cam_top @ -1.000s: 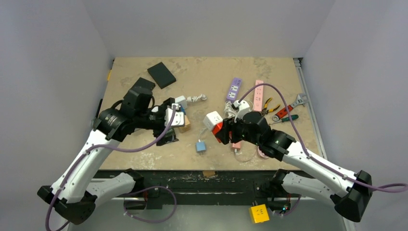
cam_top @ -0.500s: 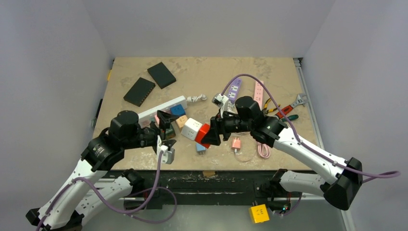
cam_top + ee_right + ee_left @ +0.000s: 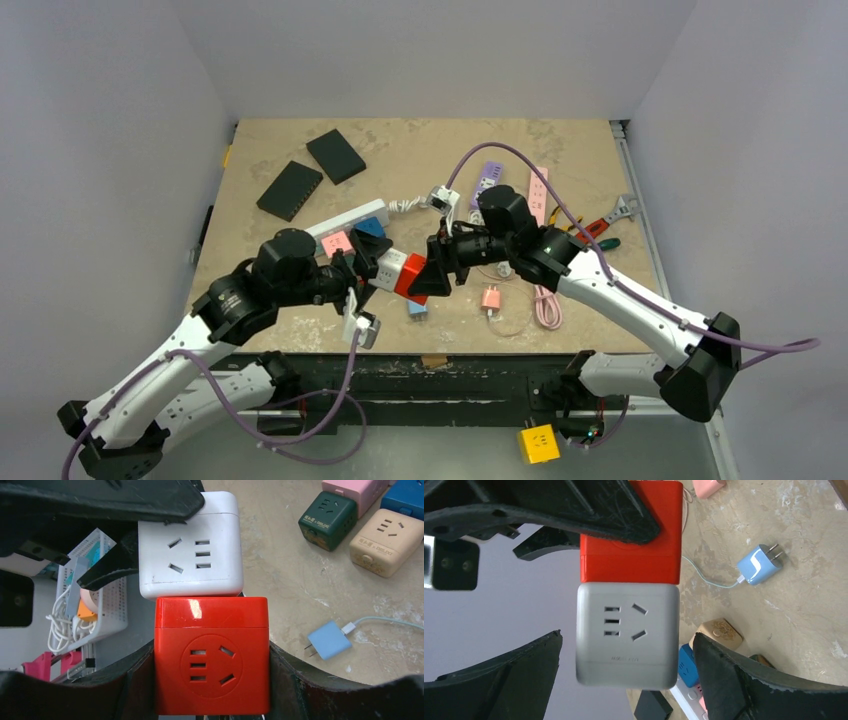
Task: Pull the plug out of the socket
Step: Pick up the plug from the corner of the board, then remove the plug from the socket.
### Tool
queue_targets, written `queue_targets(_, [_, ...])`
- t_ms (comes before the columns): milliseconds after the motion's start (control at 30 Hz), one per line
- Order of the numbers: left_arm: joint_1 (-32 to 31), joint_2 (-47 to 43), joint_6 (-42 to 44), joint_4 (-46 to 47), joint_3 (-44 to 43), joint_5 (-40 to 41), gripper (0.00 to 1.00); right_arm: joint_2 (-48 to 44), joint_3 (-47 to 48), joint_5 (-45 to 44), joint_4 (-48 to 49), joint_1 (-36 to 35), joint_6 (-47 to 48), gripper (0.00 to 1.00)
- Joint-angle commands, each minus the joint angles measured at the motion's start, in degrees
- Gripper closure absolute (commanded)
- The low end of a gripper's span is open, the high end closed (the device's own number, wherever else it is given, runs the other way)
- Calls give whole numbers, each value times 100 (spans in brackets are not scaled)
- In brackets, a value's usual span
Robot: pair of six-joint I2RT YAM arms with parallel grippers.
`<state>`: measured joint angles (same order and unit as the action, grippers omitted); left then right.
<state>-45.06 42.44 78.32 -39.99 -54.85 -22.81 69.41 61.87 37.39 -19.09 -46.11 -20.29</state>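
A white cube plug point(image 3: 388, 268) sits joined to a red cube socket point(image 3: 411, 277), both held in the air over the table's front middle. My right gripper point(image 3: 211, 647) is shut on the red cube socket point(image 3: 211, 662), with a finger pressed flat on each side. The white cube plug point(image 3: 190, 555) sticks out beyond it. My left gripper point(image 3: 627, 635) stands open around the white cube plug point(image 3: 627, 635), and gaps show on both sides between its fingers point(image 3: 729, 680) and the plug. The red cube socket point(image 3: 631, 555) lies just past it.
On the table lie a blue charger point(image 3: 417, 306), a pink plug point(image 3: 491, 298), a white power strip point(image 3: 345, 218) with coloured cubes, two black boxes point(image 3: 336, 156), purple point(image 3: 487, 180) and pink point(image 3: 538, 195) strips, and hand tools point(image 3: 600, 228). Green point(image 3: 327, 520) and beige point(image 3: 382, 542) cubes stand nearby.
My right arm has carried the joined cubes leftward. My left arm turned its gripper almost on the spot, so its open fingers now straddle the white cube.
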Motion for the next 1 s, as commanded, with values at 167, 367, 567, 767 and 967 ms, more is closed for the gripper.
queue_targets(167, [-160,485,-68,331,-255,304,10,33,497,247,156,11,227,100])
queue_targets(367, [-208,588,-275,435,-308,384,79,-10,374,325,232,12,254,100])
queue_targets(567, [-251,578,-206,560,-219,506,100,-24,260,351,257,15,227,100])
queue_targets(767, [-228,358,278,654,245,930,100,-491,-322,226,77,24,175,100])
queue_targets(967, [256,219,548,505,510,822,100,-1153,-1133,172,-153,18,14,100])
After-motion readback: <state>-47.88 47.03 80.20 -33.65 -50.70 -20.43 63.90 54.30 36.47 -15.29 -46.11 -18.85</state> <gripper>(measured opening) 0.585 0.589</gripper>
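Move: The left hand is wide open right at the white plug cube, whose middle is about 1 cm ahead, 2 cm to its right and 2 cm below; the joined red socket cube lies some 6 cm right, level fore and aft, 2 cm below. Down on the table, some 22 cm lower, the blue adapter is about 6 cm right and 1 cm back, the beige cube 11 cm ahead and 1 cm left. From the right hand, already gripping the red cube at its centre, the white cube is 5 cm left, 1 cm ahead and 1 cm lower. The left hand eases some 3 cm down, forward and to the right so its open fingers straddle the white plug cube, then shuts them from wide open to a little over half and pinches it by two opposite sides, while the right hand keeps its hold on the red socket cube and stays nearly still. With both gripped, the two hands then carry the joined pair together about 2 cm to the right and down, drawing slightly back, with hardly any wrist turn. ##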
